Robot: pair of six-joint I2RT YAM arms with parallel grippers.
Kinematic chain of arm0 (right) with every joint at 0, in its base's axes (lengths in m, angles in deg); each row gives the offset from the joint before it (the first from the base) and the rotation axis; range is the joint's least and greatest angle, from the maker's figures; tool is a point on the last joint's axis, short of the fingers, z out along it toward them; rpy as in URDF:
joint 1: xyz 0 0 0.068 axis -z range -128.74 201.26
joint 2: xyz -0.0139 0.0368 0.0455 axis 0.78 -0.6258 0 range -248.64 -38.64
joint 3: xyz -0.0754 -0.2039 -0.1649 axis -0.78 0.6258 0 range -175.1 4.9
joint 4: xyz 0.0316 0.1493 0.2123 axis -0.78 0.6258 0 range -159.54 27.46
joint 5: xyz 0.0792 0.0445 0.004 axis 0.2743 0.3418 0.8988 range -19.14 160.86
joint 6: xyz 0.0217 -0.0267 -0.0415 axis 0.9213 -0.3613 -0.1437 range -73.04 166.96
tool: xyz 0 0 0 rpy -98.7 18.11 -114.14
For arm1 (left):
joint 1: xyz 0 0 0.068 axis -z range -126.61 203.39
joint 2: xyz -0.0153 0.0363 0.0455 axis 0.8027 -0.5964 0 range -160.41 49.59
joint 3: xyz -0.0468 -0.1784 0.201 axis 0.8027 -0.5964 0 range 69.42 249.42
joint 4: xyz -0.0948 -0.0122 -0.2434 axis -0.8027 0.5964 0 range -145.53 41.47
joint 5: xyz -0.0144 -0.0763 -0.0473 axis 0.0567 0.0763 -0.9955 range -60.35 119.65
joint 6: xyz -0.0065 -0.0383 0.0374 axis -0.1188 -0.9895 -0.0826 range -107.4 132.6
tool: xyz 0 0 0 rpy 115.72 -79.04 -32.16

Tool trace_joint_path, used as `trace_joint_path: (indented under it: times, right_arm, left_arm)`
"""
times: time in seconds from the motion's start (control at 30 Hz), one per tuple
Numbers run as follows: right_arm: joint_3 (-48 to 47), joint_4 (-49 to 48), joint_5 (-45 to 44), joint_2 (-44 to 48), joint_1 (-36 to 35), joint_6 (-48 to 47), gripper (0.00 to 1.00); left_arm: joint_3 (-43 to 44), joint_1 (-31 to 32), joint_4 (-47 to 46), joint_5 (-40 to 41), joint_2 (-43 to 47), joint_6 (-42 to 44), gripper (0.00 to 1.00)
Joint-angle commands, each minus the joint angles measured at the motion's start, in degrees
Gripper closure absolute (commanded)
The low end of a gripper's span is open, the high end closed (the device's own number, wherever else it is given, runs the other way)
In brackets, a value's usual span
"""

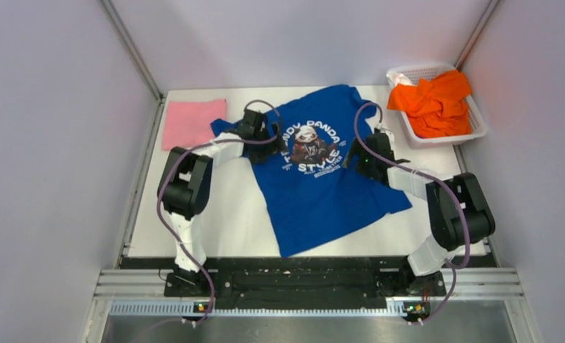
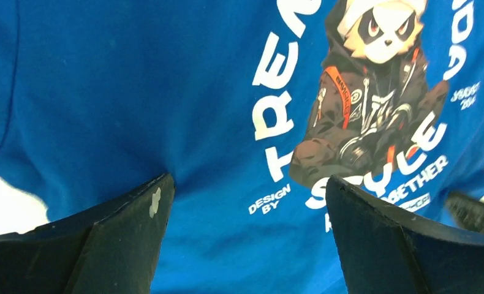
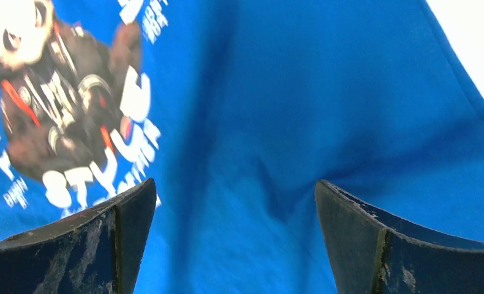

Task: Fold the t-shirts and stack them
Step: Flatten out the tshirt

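Observation:
The royal-blue panda-print t-shirt (image 1: 322, 193) lies spread print-up across the middle of the table. My left gripper (image 1: 269, 137) is open over its left chest, beside the print; the left wrist view shows blue cloth (image 2: 166, 92) between wide-apart fingers. My right gripper (image 1: 352, 153) is open over the shirt's right side; the right wrist view shows blue cloth (image 3: 325, 92) between its fingers. The pink t-shirt (image 1: 192, 123) lies folded flat at the back left. The orange t-shirt (image 1: 433, 103) is bunched in the basket.
A white mesh basket (image 1: 478, 128) stands at the back right corner. Grey walls close in the table on the left, right and back. Bare white tabletop (image 1: 229, 214) shows at the front left of the blue shirt.

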Motion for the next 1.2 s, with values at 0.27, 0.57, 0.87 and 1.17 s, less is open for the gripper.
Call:
trace_joint_path:
  times: [0.27,0.57,0.87,1.17]
  right_arm:
    - [-24.98,3.21,7.29,-24.45,-0.33,-3.55,0.04]
    - [-60.25,15.83,9.05,-44.54,-0.15,-10.95,0.04]
    - [-63.96,21.73,2.04,-35.13,0.63,-17.19,0.01]
    - [-22.79,9.05,1.32,-6.21,0.86,-9.35,0.01]
  left_arm:
    - [-29.43,21.58,-8.82,-2.88,16.32,-15.44,0.01]
    - [-14.22,28.88,-9.61,-1.35,11.55,-8.84,0.01]
    - [-11.01,24.56,2.12,14.41,18.32,-3.84,0.01]
    - [-17.61,15.24,2.97,15.17,20.15,-3.95,0.01]
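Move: Both open grippers rest on the spread blue t-shirt. Its middle is about 19 cm right of and 3 cm back from the left hand, and 11 cm left of and 4 cm ahead of the right. The panda print lies 13 cm right of and 4 cm ahead of the left hand. The pink folded shirt is 32 cm to that hand's left and 12 cm ahead. The basket stands some 32 cm right of the right hand and 28 cm ahead; the right hem corner is 20 cm right and 13 cm back. With fingers wide open on the cloth, the two hands sweep opposite ways to spin the blue t-shirt counter-clockwise: the left drags back about 22 cm, curving right along the near side of the print and turning some 20 degrees clockwise, while the right pushes forward about 22 cm and a little left, towards the far edge. Then both come off the cloth and start back, the left rising and going forward and left, the right going back, up and slightly right, fingers still open. ##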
